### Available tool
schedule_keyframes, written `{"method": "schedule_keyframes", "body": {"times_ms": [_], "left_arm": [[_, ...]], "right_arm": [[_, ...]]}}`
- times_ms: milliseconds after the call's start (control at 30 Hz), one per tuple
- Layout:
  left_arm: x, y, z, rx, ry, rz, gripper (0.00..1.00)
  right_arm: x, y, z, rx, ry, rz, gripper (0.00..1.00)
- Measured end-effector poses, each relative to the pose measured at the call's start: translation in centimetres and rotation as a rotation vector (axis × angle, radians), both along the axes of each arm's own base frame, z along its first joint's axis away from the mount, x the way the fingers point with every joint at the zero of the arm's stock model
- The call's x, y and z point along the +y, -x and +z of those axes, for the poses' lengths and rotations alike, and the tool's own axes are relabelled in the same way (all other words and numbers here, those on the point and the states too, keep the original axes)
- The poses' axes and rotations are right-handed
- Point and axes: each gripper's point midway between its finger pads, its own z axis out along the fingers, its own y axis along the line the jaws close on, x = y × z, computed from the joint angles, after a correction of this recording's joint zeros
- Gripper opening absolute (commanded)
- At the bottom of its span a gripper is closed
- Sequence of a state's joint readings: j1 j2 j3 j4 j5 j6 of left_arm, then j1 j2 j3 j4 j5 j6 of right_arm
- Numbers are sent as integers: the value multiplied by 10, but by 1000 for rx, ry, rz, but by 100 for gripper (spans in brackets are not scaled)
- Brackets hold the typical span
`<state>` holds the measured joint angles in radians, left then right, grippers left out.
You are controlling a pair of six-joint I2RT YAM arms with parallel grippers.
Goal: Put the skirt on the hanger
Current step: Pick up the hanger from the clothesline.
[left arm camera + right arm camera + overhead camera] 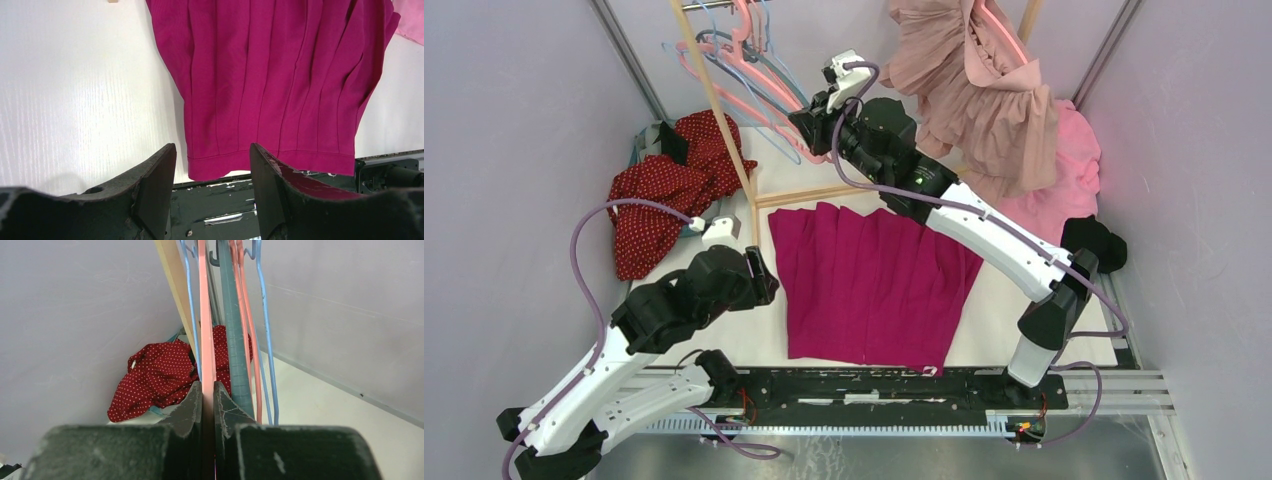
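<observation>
A magenta pleated skirt [872, 285] [270, 80] lies flat on the white table, its hem toward the arm bases. My left gripper [764, 280] [212, 155] hovers open at the skirt's left edge, nothing between its fingers. Several hangers hang from a wooden rack at the back left. My right gripper [809, 125] [208, 387] is raised among them and is shut on a pink hanger [759, 85] [205, 320], whose flat bar runs up between the two fingers. A teal hanger [232, 330] and blue wire hangers [263, 315] hang just to its right.
A red dotted garment [669, 185] [160, 375] is heaped at the back left by the rack's wooden post [714, 100]. Beige ruffled clothing [969, 80] hangs and pink cloth [1069, 160] lies at the back right. A black object [1094, 240] sits near the right wall.
</observation>
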<state>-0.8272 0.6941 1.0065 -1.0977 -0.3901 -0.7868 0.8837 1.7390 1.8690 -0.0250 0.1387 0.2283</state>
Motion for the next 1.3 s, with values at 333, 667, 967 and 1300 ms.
{"method": "schedule_keyframes", "body": {"times_ms": [333,667,967,1300], "left_arm": [[-1,-1,-7,16,-16,0,62],[-9,-7,-23,55,-54,-5,62],[-15,-13,-30,74,-77,-3,62],[-21,-18,-38,84,-85,-5,62]], "right_arm": [[12,8,-5,-96,34,-2,1],[18,1,-19,-222,29,-94,1],[39,-10,-33,-328,49,-132,1],[49,0,-32,-499,175,-222,1]]}}
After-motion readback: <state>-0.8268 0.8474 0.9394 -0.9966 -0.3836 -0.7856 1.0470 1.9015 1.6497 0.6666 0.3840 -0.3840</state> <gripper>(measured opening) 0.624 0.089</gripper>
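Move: Already pinched in the right fingers by its lower part, the pink hanger leads up to the clothesline, roughly 13 cm ahead, 8 cm left and 15 cm above that hand. At hand height the wooden post stands about 8 cm ahead and 13 cm left; the teal hanger hangs some 4 cm ahead, level sideways, its middle 8 cm higher. From the left hand the clothesline is about 33 cm ahead, straight in line, 38 cm up. Keeping its shut grip on the pink hanger, the right hand carries it about 5 cm left and 3 cm down, towards the wooden post, while the wrist tips the fingers up some 30 degrees and turns a little clockwise. The open, empty left hand sinks about 4 cm, drifting slightly forward and right towards the magenta skirt. ##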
